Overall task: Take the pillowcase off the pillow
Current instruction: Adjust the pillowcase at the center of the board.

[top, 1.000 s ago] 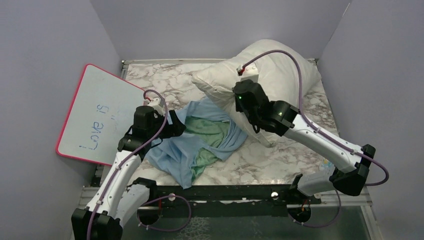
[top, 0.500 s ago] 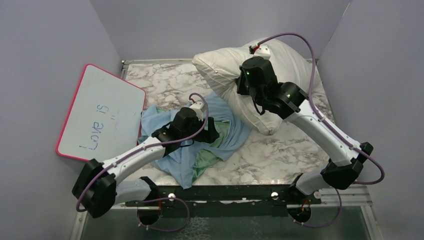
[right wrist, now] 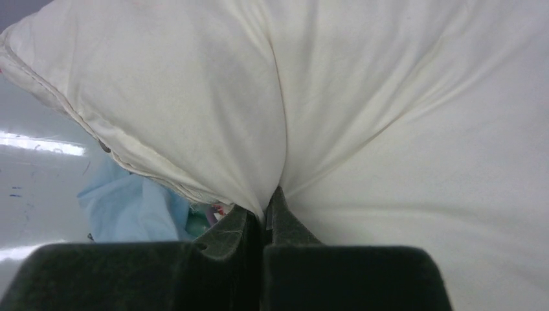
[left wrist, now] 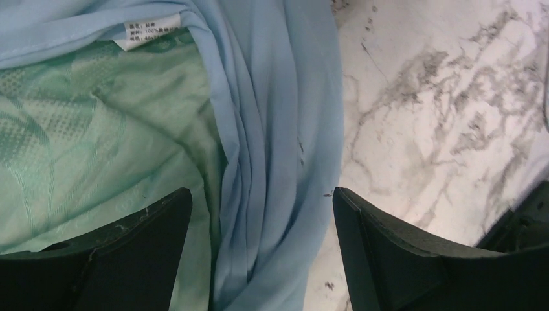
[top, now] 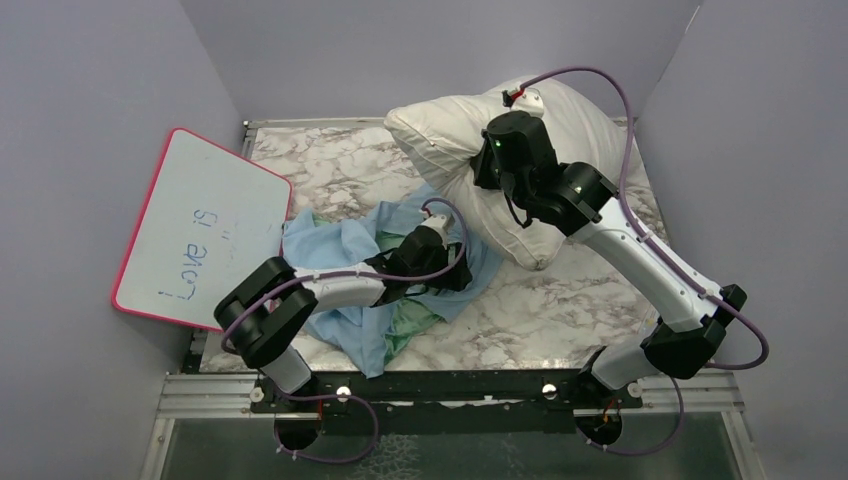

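The off-white pillow (top: 575,125) stands tilted up at the back right of the table, and my right gripper (top: 492,178) is shut on a pinch of its fabric. In the right wrist view the closed fingers (right wrist: 265,210) bite a fold of the pillow (right wrist: 388,97), with the pillowcase (right wrist: 129,201) below at the left. The pillowcase (top: 335,250) lies crumpled on the marble, apart from the pillow. My left gripper (top: 458,272) hovers open over its right edge. Between the spread fingers (left wrist: 262,194) runs a light blue fold (left wrist: 272,129), with the mint-green face (left wrist: 97,129) to its left.
A pink-rimmed whiteboard (top: 200,230) leans against the left wall. Grey walls close in the marble table (top: 560,300) on three sides. In the left wrist view bare marble (left wrist: 440,116) shows to the right of the cloth.
My left arm has stretched rightward across the pillowcase, from its left side to its right edge. The right gripper lifted the pillow up and back, then held still.
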`<state>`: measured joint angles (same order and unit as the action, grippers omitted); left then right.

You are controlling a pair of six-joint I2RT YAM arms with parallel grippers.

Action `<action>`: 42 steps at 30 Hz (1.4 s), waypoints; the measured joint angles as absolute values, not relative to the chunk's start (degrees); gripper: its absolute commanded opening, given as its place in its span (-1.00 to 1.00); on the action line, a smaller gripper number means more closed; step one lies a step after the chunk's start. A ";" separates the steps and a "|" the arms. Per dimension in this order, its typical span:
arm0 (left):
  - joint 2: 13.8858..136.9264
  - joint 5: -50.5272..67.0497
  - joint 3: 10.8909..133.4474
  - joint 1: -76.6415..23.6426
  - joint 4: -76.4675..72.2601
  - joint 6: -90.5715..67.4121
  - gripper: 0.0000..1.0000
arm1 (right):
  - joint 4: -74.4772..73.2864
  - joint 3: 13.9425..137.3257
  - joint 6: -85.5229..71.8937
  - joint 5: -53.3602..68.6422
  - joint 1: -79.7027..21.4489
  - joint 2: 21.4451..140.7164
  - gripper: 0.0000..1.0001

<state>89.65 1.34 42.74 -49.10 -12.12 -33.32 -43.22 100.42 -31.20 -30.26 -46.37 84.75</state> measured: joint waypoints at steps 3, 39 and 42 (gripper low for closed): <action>93.97 -1.48 45.19 -49.80 -12.62 -33.87 0.49 | -43.22 100.42 -31.48 -30.15 -46.35 84.73 -0.99; 55.90 -26.06 60.71 -18.83 27.81 -27.51 -1.00 | -40.07 88.42 -34.57 -20.14 -42.76 79.40 -0.98; 55.35 -28.60 62.52 -14.85 31.55 -25.58 -1.00 | -39.51 87.02 -34.65 -15.05 -42.57 80.38 -0.99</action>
<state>55.35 -28.60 62.52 -14.85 31.55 -25.58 -39.51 87.02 -34.65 -15.05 -42.57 80.38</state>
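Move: The pillowcase's right-hand blue edge lies just past the open left fingers, about 3 cm ahead, level sideways and 5 cm below; most of the cloth spreads out to the left of it. The whiteboard's middle is some 49 cm left of the left hand and 9 ahead. The pillow hangs about 12 cm to that hand's right, 15 ahead and 15 above. From the right hand, that blue edge is roughly 8 cm back, 4 left and 33 below. Down and a little forward, about 5 cm in all, the left hand sinks onto the pillowcase's right-hand edge, closes and pinches the cloth, then lifts and sweeps it some 30 cm left towards the whiteboard, climbing about 25 cm and turning counter-clockwise by roughly 55 degrees. The right hand keeps its pinch on the pillow, first almost still, then sinks about 6 cm, tipping slightly down. ##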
